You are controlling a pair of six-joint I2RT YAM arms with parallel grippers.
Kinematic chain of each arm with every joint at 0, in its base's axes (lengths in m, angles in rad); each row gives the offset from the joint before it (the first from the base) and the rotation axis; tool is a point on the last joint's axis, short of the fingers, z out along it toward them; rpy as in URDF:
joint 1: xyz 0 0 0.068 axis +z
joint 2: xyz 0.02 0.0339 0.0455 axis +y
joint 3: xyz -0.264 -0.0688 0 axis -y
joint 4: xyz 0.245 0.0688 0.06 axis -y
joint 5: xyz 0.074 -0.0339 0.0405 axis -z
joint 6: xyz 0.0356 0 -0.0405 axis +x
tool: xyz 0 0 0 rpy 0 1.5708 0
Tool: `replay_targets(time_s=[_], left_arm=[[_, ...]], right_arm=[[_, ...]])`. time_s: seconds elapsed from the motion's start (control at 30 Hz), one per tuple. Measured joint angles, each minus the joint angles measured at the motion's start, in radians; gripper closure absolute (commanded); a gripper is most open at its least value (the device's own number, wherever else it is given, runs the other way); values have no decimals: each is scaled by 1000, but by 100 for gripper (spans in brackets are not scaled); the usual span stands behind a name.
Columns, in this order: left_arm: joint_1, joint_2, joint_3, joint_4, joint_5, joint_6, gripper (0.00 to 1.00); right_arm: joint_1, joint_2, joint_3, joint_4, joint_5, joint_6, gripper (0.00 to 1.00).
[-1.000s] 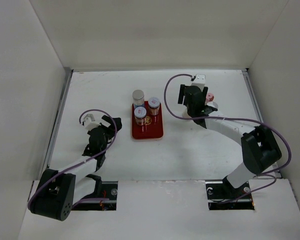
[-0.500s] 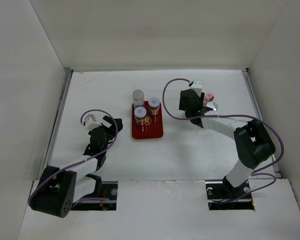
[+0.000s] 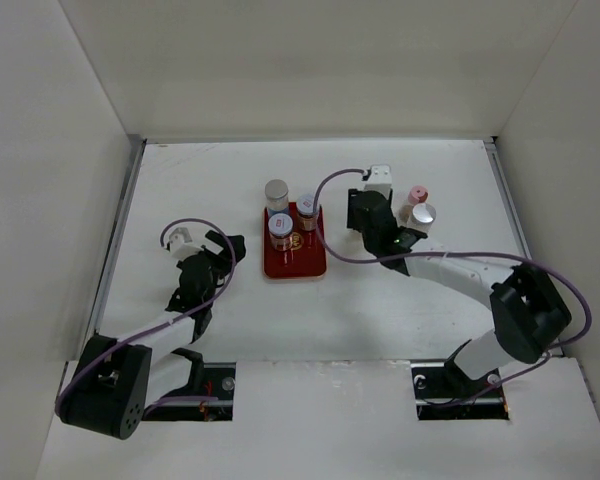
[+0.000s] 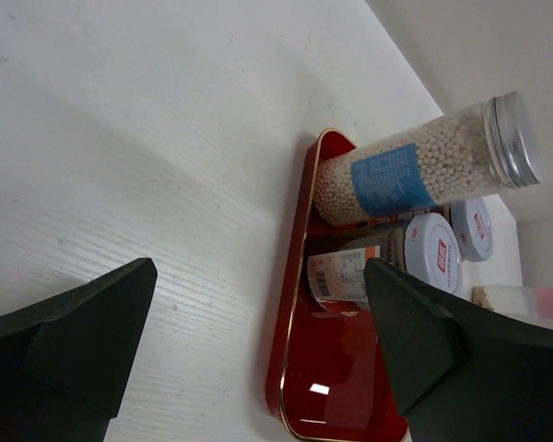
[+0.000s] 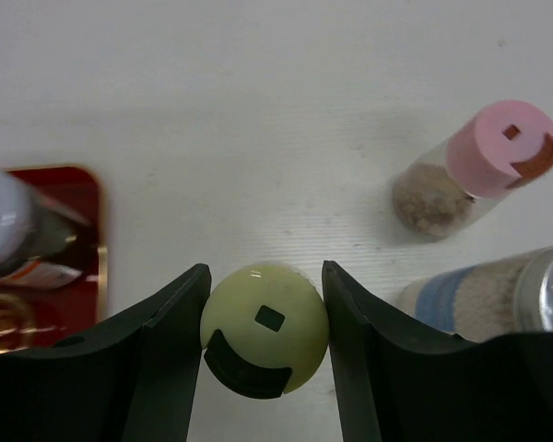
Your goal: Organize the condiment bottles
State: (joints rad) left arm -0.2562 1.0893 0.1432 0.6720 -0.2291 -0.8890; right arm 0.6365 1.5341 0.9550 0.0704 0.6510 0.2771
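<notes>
My right gripper (image 5: 264, 333) is shut on a cream-capped bottle (image 5: 264, 324), one finger on each side of its cap. In the top view this gripper (image 3: 364, 213) hangs between the dark-red tray (image 3: 298, 262) and two bottles standing on the table: a pink-capped one (image 3: 417, 194) and a silver-capped one (image 3: 424, 213). At the tray's far end stand a tall silver-capped bottle with a blue label (image 4: 401, 175) and two shorter white-lidded ones (image 3: 281, 228) (image 3: 307, 206). My left gripper (image 3: 224, 250) stands open and empty left of the tray, facing it (image 4: 258, 276).
White walls close in the table on the left, back and right. The tray's near half (image 4: 341, 387) is bare. In the right wrist view the pink-capped bottle (image 5: 498, 152) and the blue-labelled one (image 5: 484, 304) stand close on the gripper's right, the tray corner (image 5: 74, 193) on its left.
My right gripper has closed on the cream-capped bottle and shifted left, away from the pink and silver-capped bottles and toward the tray. The left arm has not moved.
</notes>
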Motion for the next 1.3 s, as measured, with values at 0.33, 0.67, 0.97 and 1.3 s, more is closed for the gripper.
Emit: replay_targets(time_s=[0.33,0.67,0.97,1.3], left_arm=[[0,8,0,5,2,-3,0],[0,7,0,5,3,-3,0],[3,3,0,5,5,-3,0],[7,4,0,5,7,-5,0]], right_arm=[[268,71,113,69,-89,-8,55],[332,219,215,72,-168,41,54],[389,298,248,72,-182,68,36],[361,137,175,69,-218,66,23]])
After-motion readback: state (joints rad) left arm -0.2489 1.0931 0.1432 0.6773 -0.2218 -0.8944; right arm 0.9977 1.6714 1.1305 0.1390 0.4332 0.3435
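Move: The right hand already holds the yellow-green-capped bottle clear of the table; the free spot in the red tray's near-left corner lies about 23 cm to its left, 8 cm back and 10 cm below. From that spot, the near jar stands some 7 cm farther out, the tall bottle about 13 cm farther out, and the far jar 14 cm out and 8 cm to the right. From the idle left hand, the spot is roughly 11 cm to the right, level ahead and 5 cm below. The right hand keeps its grip on the yellow-green-capped bottle and swings it left some 23 cm and back about 8, rising about 3 cm before coming down 5 to 6 cm into the tray's near-left corner while the wrist turns about 30 degrees counter-clockwise. There the fingers open and let go of the bottle on the near side of the near jar, and the hand then lifts about 4 to 5 cm, drawing back a little to the right. ##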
